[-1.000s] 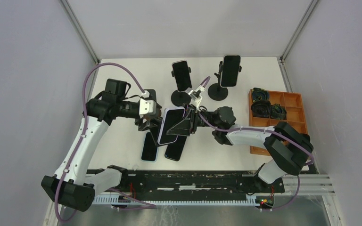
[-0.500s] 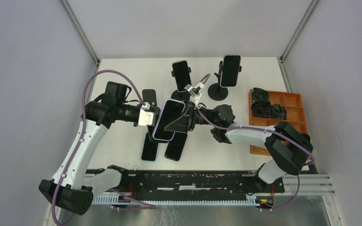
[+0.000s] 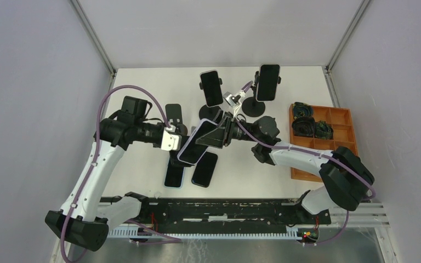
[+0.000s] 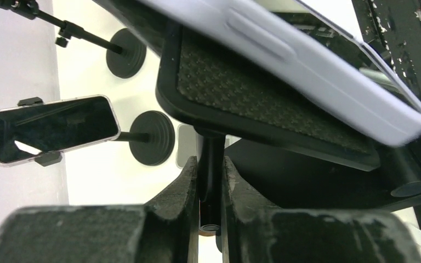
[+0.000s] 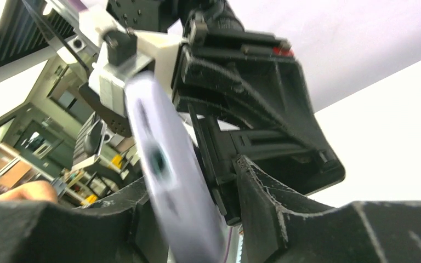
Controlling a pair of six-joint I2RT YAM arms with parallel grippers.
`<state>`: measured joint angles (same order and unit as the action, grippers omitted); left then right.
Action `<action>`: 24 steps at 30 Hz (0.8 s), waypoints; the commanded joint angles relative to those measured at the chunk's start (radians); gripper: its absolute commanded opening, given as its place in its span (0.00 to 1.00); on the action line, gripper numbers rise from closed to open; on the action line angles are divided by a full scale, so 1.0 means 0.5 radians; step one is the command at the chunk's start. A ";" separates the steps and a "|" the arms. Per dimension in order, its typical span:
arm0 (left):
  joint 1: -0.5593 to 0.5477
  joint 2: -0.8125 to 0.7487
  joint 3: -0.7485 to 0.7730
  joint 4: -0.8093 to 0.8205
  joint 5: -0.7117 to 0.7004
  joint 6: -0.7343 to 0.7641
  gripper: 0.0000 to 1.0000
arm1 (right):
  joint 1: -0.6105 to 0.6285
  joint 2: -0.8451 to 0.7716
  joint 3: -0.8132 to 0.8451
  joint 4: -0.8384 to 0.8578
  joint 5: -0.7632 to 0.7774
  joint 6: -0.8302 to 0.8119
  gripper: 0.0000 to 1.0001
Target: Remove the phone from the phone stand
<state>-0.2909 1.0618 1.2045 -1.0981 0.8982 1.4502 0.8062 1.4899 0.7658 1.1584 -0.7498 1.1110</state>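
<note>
The phone [image 3: 194, 143], in a lavender case, sits tilted in the black cradle of a phone stand [image 4: 263, 104] held above the table. My left gripper [image 3: 175, 143] is shut on the stand's thin black stem [image 4: 211, 159], as the left wrist view [image 4: 210, 186] shows. My right gripper [image 3: 211, 136] comes from the right and is closed across the phone's edge and the cradle's back. In the right wrist view the phone [image 5: 170, 181] is blurred between the fingers of my right gripper [image 5: 203, 219]. The phone's underside also shows in the left wrist view [image 4: 307, 55].
Two more phones stand on black stands at the back [image 3: 211, 87] [image 3: 268, 82]. Three phones lie flat on the table [image 3: 174, 174] [image 3: 204, 170] [image 3: 173, 114], below and beside the held stand. An orange parts tray [image 3: 334, 118] sits at the right edge.
The phone and stand have shifted slightly left and up. The phone has tipped from facing the camera to a steeper tilt. The right arm has stretched farther toward the back.
</note>
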 commanded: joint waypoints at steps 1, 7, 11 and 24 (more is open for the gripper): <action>0.002 -0.049 0.018 -0.054 0.064 0.118 0.02 | -0.045 -0.178 0.040 -0.176 0.141 -0.198 0.50; 0.002 -0.019 0.033 -0.104 0.055 0.105 0.02 | -0.046 -0.236 0.053 -0.240 0.168 -0.235 0.37; 0.002 -0.012 0.027 -0.104 0.032 0.103 0.02 | -0.073 -0.303 0.056 -0.284 0.166 -0.233 0.23; 0.003 0.033 0.013 -0.104 -0.066 0.118 0.02 | -0.382 -0.672 0.114 -0.538 0.043 -0.213 0.17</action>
<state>-0.2901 1.0782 1.2030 -1.1522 0.8543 1.4689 0.6598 1.2369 0.7704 0.8635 -0.7261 0.9901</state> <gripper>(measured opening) 0.199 0.207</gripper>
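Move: The phone slants between the half-open right fingers, its middle about 3 cm to the left of that hand and 1 cm back. The black stand's plate is some 7 cm left, 4 cm back and 4 cm below. A bare black phone lies on the table about 14 cm back, 1 cm left and 28 cm down; another phone on a stand is roughly 17 cm ahead, 1 cm right and 15 cm lower. From the left hand, the phone lies about 6 cm right, 1 cm back and 4 cm up. Keep the left gripper shut on the stand's post, letting it sink only about 1 cm. Ease the right hand a little right, forward and up, close its fingers from half open until they pinch the phone's two faces, then draw the phone away from the stand's plate to the right, up and forward, some 7 cm in all, turning about 10 degrees clockwise. ##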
